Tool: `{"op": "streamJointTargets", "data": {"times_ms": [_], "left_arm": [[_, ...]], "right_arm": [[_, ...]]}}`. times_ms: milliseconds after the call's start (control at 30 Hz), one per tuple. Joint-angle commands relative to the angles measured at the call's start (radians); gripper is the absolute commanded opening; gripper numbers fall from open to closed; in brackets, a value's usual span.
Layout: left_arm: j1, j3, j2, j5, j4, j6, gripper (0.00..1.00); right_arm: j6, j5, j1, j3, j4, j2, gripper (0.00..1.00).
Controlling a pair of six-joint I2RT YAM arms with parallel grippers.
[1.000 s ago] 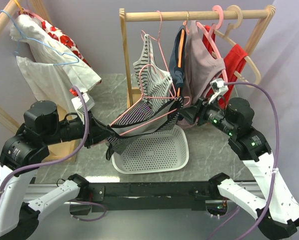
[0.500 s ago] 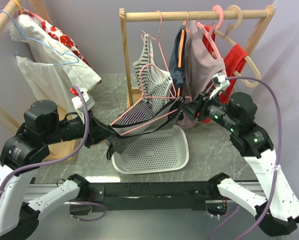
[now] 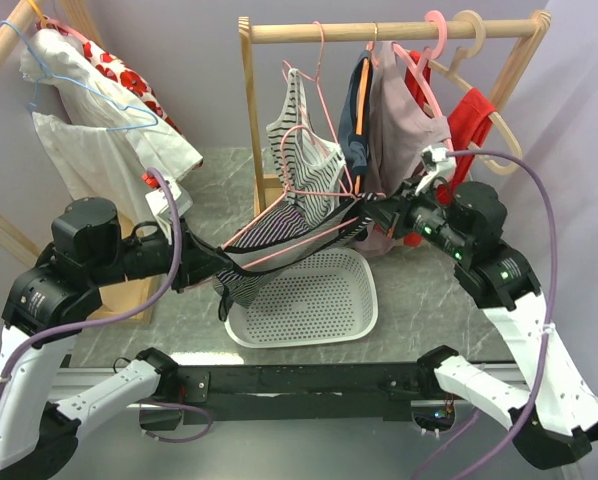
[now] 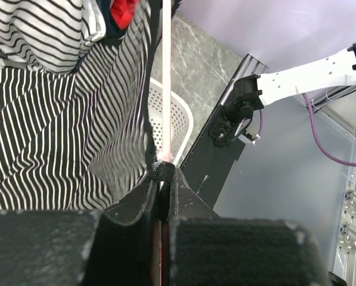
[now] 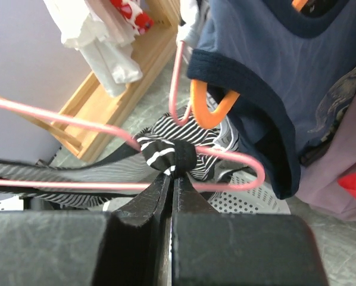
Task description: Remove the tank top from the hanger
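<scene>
The black-and-white striped tank top (image 3: 301, 145) hangs on a tilted pink wire hanger (image 3: 309, 236) whose hook is off the wooden rail (image 3: 399, 30). My left gripper (image 3: 219, 262) is shut on the hanger's left end; in the left wrist view the pink wire (image 4: 166, 89) runs straight into the closed fingertips, with the striped fabric (image 4: 53, 131) draped beside it. My right gripper (image 3: 369, 208) is at the hanger's right end. In the right wrist view it (image 5: 173, 174) is shut on the bunched striped strap (image 5: 165, 155) where it wraps the pink hanger (image 5: 237, 159).
A white perforated basket (image 3: 329, 290) sits on the table under the hanger. On the wooden rail hang a navy top on an orange hanger (image 3: 357, 120), a mauve garment (image 3: 407, 130) and a red one (image 3: 474, 120). A second rack at left holds a white floral garment (image 3: 99, 130).
My right gripper has closed on the striped strap. The left gripper keeps its hold and has barely moved.
</scene>
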Motion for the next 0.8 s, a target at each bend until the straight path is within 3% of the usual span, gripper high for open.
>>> {"op": "streamJointTargets", "data": {"times_ms": [0,200,400,700,767], "left_arm": [[0.0,-0.014,0.022,-0.05,-0.01,0.024,0.01],[0.0,-0.008,0.005,-0.027,-0.013,0.043,0.01],[0.0,0.032,-0.027,-0.004,-0.016,0.049,0.01],[0.0,0.079,-0.061,0.023,-0.038,0.047,0.01],[0.0,0.067,-0.069,0.031,-0.021,0.046,0.01]], "right_arm": [[-0.011,0.071,0.004,0.026,0.004,-0.08,0.0],[-0.034,0.311,-0.007,0.061,-0.13,-0.065,0.0],[-0.014,0.371,-0.039,0.038,-0.168,-0.013,0.0],[0.055,0.183,-0.098,-0.08,-0.082,-0.019,0.0],[0.048,0.07,-0.096,-0.097,-0.076,-0.013,0.0]]}}
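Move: The right hand already pinches the tank top's strap round the pink hanger, whose free right end lies about 2 cm forward and 2 cm right, level. The navy top hangs some 8 cm ahead and 2 cm left; the white basket's middle is about 8 cm back, 10 cm left and 25 cm below. For the left hand, which grips the hanger's other end, that free end is roughly 10 cm forward and 24 cm right, level. Still pinching the strap, the right hand pulls about 6 cm right past the hanger's end, then sinks 7 cm. ##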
